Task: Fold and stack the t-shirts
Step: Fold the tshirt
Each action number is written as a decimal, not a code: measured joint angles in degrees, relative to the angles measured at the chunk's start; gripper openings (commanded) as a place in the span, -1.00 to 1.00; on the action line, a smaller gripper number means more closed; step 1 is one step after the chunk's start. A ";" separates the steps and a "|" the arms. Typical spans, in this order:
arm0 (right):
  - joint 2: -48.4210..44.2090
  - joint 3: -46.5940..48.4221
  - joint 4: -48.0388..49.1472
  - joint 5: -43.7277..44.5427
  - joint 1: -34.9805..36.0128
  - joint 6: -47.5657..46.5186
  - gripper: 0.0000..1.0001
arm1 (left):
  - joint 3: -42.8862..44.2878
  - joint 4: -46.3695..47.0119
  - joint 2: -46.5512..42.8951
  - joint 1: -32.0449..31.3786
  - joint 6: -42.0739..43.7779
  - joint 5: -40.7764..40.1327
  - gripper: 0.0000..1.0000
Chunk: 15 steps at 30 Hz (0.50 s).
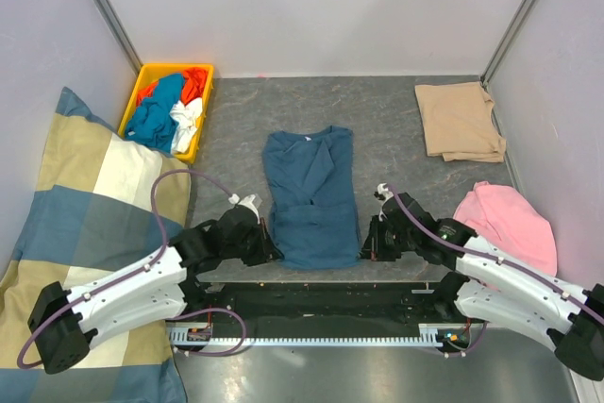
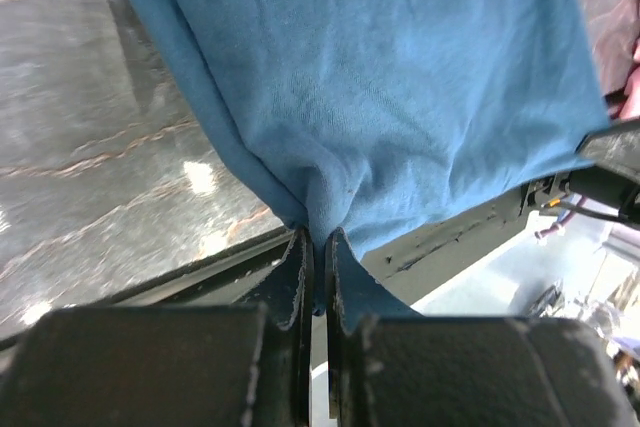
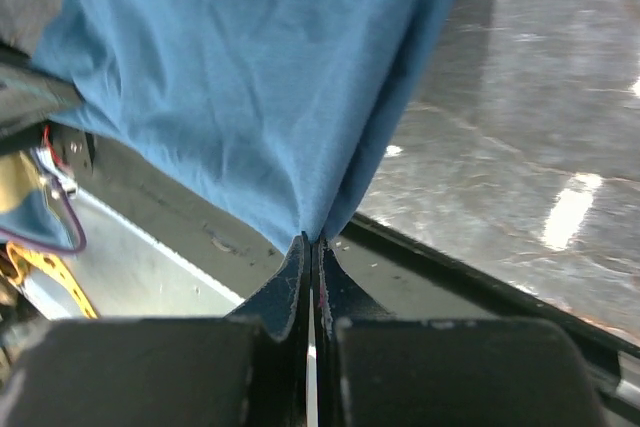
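A dark teal-blue t-shirt lies lengthwise in the middle of the grey table, sleeves folded in, collar at the far end. My left gripper is shut on its near left hem corner, where the cloth bunches between the fingers. My right gripper is shut on the near right corner; blue fabric pinches into its closed fingers. A folded tan-beige t-shirt rests at the far right.
A yellow bin with several crumpled clothes stands at the far left. A big checked cushion fills the left side. A pink garment lies at the right. A black rail runs along the near edge.
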 measured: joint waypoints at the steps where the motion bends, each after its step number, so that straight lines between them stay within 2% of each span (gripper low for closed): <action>1: 0.57 0.63 0.02 0.22 0.98 0.04 -1.00 | 0.52 -1.40 -0.92 0.00 -0.04 -0.79 -0.96; 7: 3.34 6.34 -0.20 3.85 3.08 0.07 -1.00 | 4.13 -7.78 -3.91 0.00 -0.15 -5.68 -0.96; 15: 8.76 14.56 0.26 13.88 3.08 -0.92 -1.00 | 13.31 -11.74 2.27 2.08 1.84 -11.98 -0.96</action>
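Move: Both my hands already hold the t-shirt's hem corners, about 6 cm above the table. The collar end I fold towards lies about 30 cm ahead and 9 cm right of my left hand, and about 30 cm ahead and 13 cm left of my right. The yellow basket is roughly 38 cm ahead and 26 cm left of my left hand; from my right, the beige cloth is some 35 cm ahead, 25 cm right, the pink cloth 8 cm ahead, 37 cm right. With both grips kept shut on the corners, I lift the hem and carry it forward towards the collar: about 5 cm up on each side, my left hand some 4 cm forward, my right about 6. Both drift a couple of centimetres left, mostly early on, before the forward sweep quickens; my fingertips swing forward, the right about 10 degrees, while my left wrist also turns slightly counter-clockwise. ##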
